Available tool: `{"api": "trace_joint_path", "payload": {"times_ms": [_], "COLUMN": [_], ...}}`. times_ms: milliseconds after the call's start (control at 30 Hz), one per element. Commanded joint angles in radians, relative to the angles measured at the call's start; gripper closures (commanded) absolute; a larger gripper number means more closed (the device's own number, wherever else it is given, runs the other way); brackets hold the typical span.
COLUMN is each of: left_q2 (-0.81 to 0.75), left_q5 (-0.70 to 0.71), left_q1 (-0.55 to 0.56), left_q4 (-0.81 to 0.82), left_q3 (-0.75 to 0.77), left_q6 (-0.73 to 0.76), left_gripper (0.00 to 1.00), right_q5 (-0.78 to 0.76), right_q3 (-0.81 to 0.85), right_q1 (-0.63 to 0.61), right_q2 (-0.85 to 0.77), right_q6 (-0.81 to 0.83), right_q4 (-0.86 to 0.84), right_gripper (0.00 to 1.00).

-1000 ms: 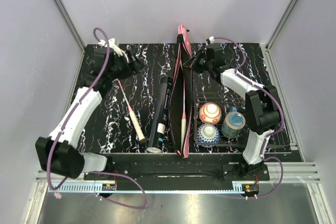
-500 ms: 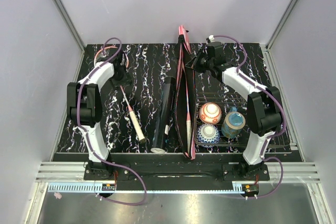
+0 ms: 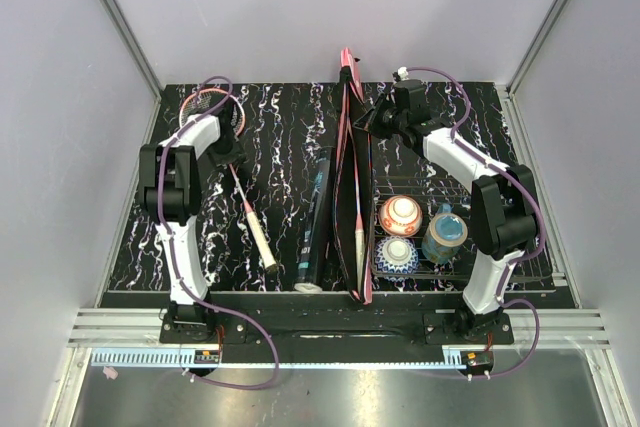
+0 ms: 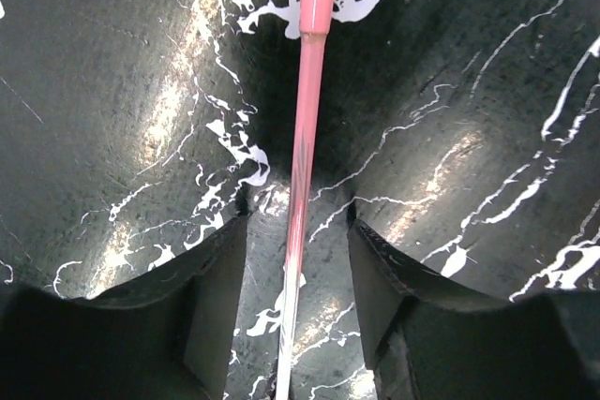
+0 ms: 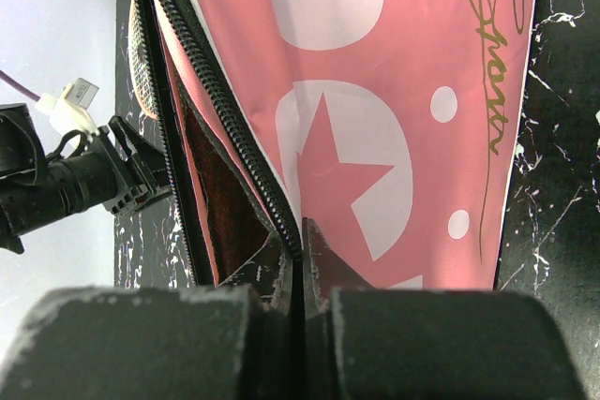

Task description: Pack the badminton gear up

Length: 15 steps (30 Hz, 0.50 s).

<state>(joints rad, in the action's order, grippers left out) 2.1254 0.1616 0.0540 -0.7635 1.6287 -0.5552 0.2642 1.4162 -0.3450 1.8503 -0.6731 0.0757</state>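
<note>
A pink-framed racket [image 3: 243,197] lies on the table at left, head far, white handle near. My left gripper [image 3: 232,155] is down over its thin pink shaft [image 4: 305,128]. In the left wrist view my left gripper [image 4: 298,222] is open and straddles the shaft with a gap on each side. The long pink racket cover [image 3: 347,177] stands on edge in the middle, unzipped, with another racket's white handle [image 3: 358,237] inside. My right gripper [image 3: 375,119] is shut on the cover's zipper edge [image 5: 234,138], shown at the right gripper [image 5: 302,231]. A long black tube [image 3: 315,217] lies left of the cover.
A black wire basket [image 3: 520,247] at right holds two patterned bowls [image 3: 400,214] [image 3: 397,255] and a cup [image 3: 445,232]. The metal frame posts and pale walls close in the table on three sides.
My left arm has folded back and its gripper has come down over the racket shaft, jaws narrowing. The tube and cover have shifted slightly to the right. The right gripper keeps its hold.
</note>
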Motion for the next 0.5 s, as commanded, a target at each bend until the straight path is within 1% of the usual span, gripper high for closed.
{"api": "trace_joint_path", "payload": {"times_ms": [0, 100, 133, 167, 233, 267, 367, 400, 467], "left_q2": [0.022, 0.039, 0.042, 0.05, 0.054, 0.057, 0.032, 0.01, -0.083], "left_q5": [0.056, 0.068, 0.061, 0.044, 0.013, 0.004, -0.022, -0.022, -0.031], "left_q1": [-0.002, 0.0, 0.0, -0.002, 0.0, -0.002, -0.002, -0.002, -0.002], "left_q4": [-0.011, -0.013, -0.008, 0.0, 0.013, 0.018, 0.024, 0.03, 0.059], "left_q3": [0.065, 0.053, 0.045, 0.042, 0.03, 0.031, 0.023, 0.014, -0.024], "left_q6": [-0.006, -0.012, -0.012, -0.006, 0.004, 0.011, 0.037, 0.043, 0.051], "left_gripper": [0.51, 0.6, 0.61, 0.65, 0.79, 0.83, 1.0, 1.0, 1.0], "right_q5": [0.006, 0.004, 0.003, -0.002, -0.016, -0.023, -0.063, -0.086, -0.105], "right_q3": [0.036, 0.043, 0.044, 0.047, 0.058, 0.062, 0.075, 0.076, 0.085], "right_q1": [-0.003, -0.009, -0.012, -0.02, -0.029, -0.034, -0.04, -0.04, -0.038], "right_q2": [-0.043, -0.04, -0.039, -0.036, -0.033, -0.028, -0.014, -0.011, 0.009], "right_q6": [0.01, 0.009, 0.009, 0.013, 0.018, 0.018, -0.005, -0.019, -0.054], "right_q4": [0.006, 0.004, 0.004, 0.007, 0.013, 0.016, 0.022, 0.024, 0.026], "right_gripper": [1.0, 1.0, 1.0, 1.0, 1.0, 1.0, 1.0, 1.0, 1.0]}}
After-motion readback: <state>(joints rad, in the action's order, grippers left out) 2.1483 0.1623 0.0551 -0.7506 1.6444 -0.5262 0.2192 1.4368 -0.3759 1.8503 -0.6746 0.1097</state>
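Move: The racket shaft is already between the left hand's open fingers, about 1 cm below the hand point. That racket's head lies some 16 cm ahead and 6 cm left of the hand, its white handle about 24 cm back and 8 cm right. The shuttle tube is roughly 18 cm back and 26 cm right, the open bag about 39 cm right and 7 cm back. From the right hand, the shaft is about 42 cm left, 3 cm back and 16 cm down. The racket shaft just below the throat is pinched where it lies: the left fingers, half open at first, shut on it from both sides while the hand stays nearly in place, easing only about half a centimetre down and forward, fingers pointing steeply down. The right hand keeps its shut grip on the bag's zip edge and drifts left by roughly 1 cm. ##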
